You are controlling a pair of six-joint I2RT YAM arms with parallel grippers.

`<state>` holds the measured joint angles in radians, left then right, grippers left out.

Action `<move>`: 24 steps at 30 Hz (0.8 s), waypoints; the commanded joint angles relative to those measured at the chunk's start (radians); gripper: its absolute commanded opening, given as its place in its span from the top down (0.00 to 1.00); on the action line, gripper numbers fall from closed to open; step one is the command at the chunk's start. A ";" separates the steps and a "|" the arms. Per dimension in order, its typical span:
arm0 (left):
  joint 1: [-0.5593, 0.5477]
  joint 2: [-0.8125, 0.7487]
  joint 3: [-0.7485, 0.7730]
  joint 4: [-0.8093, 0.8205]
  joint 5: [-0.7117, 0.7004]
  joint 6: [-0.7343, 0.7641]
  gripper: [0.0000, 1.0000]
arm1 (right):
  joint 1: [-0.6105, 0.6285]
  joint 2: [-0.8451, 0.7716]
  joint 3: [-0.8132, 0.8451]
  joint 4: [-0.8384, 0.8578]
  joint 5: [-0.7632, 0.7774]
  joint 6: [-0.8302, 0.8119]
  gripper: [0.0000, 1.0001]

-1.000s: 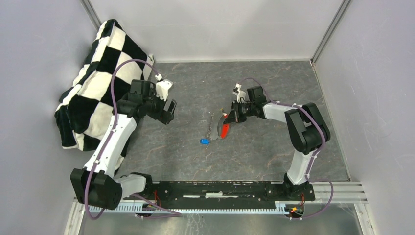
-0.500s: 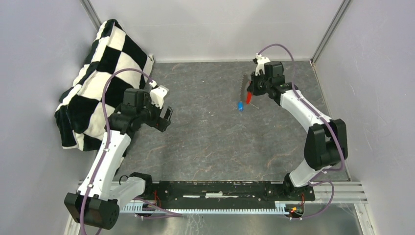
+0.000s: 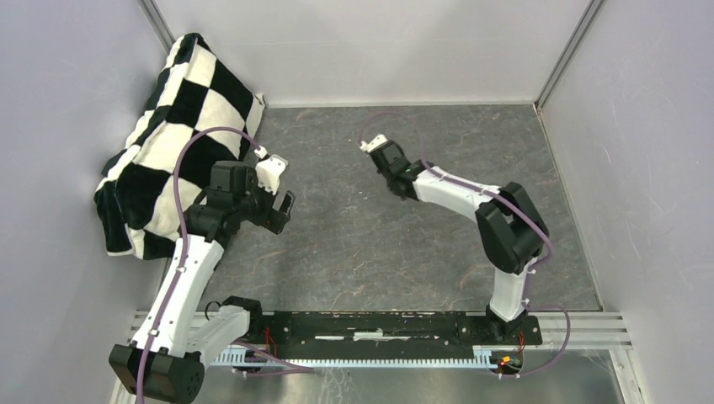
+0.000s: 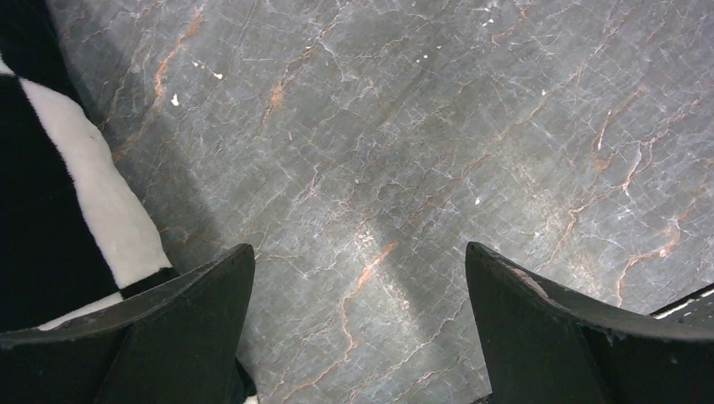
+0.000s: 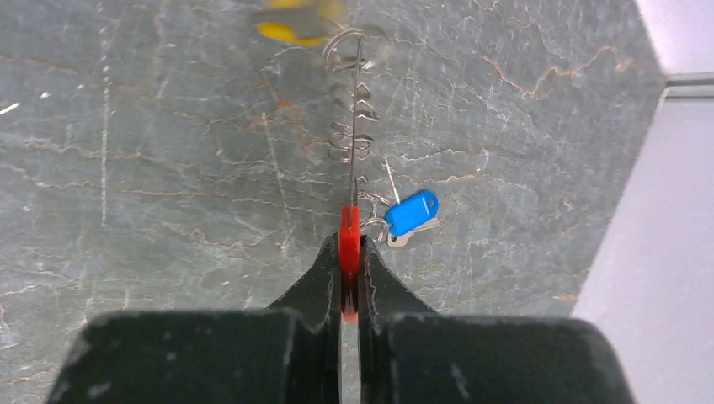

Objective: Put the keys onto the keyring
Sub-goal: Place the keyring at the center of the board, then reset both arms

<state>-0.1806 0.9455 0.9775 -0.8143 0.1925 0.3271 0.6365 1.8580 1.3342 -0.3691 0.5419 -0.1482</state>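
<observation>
In the right wrist view my right gripper (image 5: 349, 241) is shut on the red keyring (image 5: 349, 227), seen edge-on between the two black fingers. A thin metal strand with small wire rings (image 5: 354, 126) runs away from it. A key with a blue head cap (image 5: 411, 212) hangs just right of the keyring. A blurred key with a yellow head cap (image 5: 290, 30) shows at the strand's far end. In the top view the right wrist (image 3: 389, 164) covers them all. My left gripper (image 4: 358, 252) is open over bare floor, with nothing between its fingers; the top view puts it (image 3: 282, 206) left of centre.
A black-and-white checkered cloth (image 3: 168, 126) lies bunched in the back left corner, and its edge (image 4: 76, 202) shows beside my left fingers. Grey walls close the marbled floor (image 3: 354, 244) at the back and sides. The rail (image 3: 379, 324) with both arm bases runs along the near edge.
The right arm lifted the keyring with its keys off the middle floor, swung to the back right, then left to the back middle. The left arm has barely shifted.
</observation>
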 commanded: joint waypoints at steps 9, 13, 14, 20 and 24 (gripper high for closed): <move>0.004 -0.034 0.118 0.011 -0.077 0.048 0.00 | 0.218 0.224 0.102 -0.128 0.085 0.058 0.65; 0.004 -0.035 0.126 -0.021 -0.083 0.060 0.00 | 0.259 0.247 0.113 -0.148 0.018 0.094 0.49; 0.004 -0.043 0.121 -0.025 -0.088 0.070 0.00 | 0.265 0.238 0.099 -0.141 -0.009 0.102 0.37; 0.004 -0.100 0.103 -0.048 -0.110 0.098 0.00 | 0.286 0.067 -0.058 -0.068 -0.215 0.141 0.02; 0.004 -0.115 0.101 -0.070 -0.097 0.093 0.00 | 0.284 -0.142 -0.184 -0.015 -0.291 0.185 0.02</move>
<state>-0.1806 0.8505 1.0740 -0.8555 0.1017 0.3817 0.9165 1.9015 1.2594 -0.4370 0.4164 -0.0463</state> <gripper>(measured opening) 0.996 0.979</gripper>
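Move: Set the keyring down about 4 cm back, 5 cm left and 9 cm below the right fingers, which still pinch its red handle. The blue tag hangs some 4 cm ahead and 3 cm right of those fingers, slightly below; the yellow key at the other end is roughly 9 cm ahead and 4 cm left. From the empty left gripper, the set-down spot is about 6 cm ahead, 22 cm right and 18 cm below. Bring the right gripper back, left and down about 7 cm to lay the pinched keyring on the board, opening the fingers on the way down to let go of the red handle. Then open them wide and back off about 5 cm more, first leftward, swinging counter-clockwise. Meanwhile raise the open left gripper some 5 cm. ##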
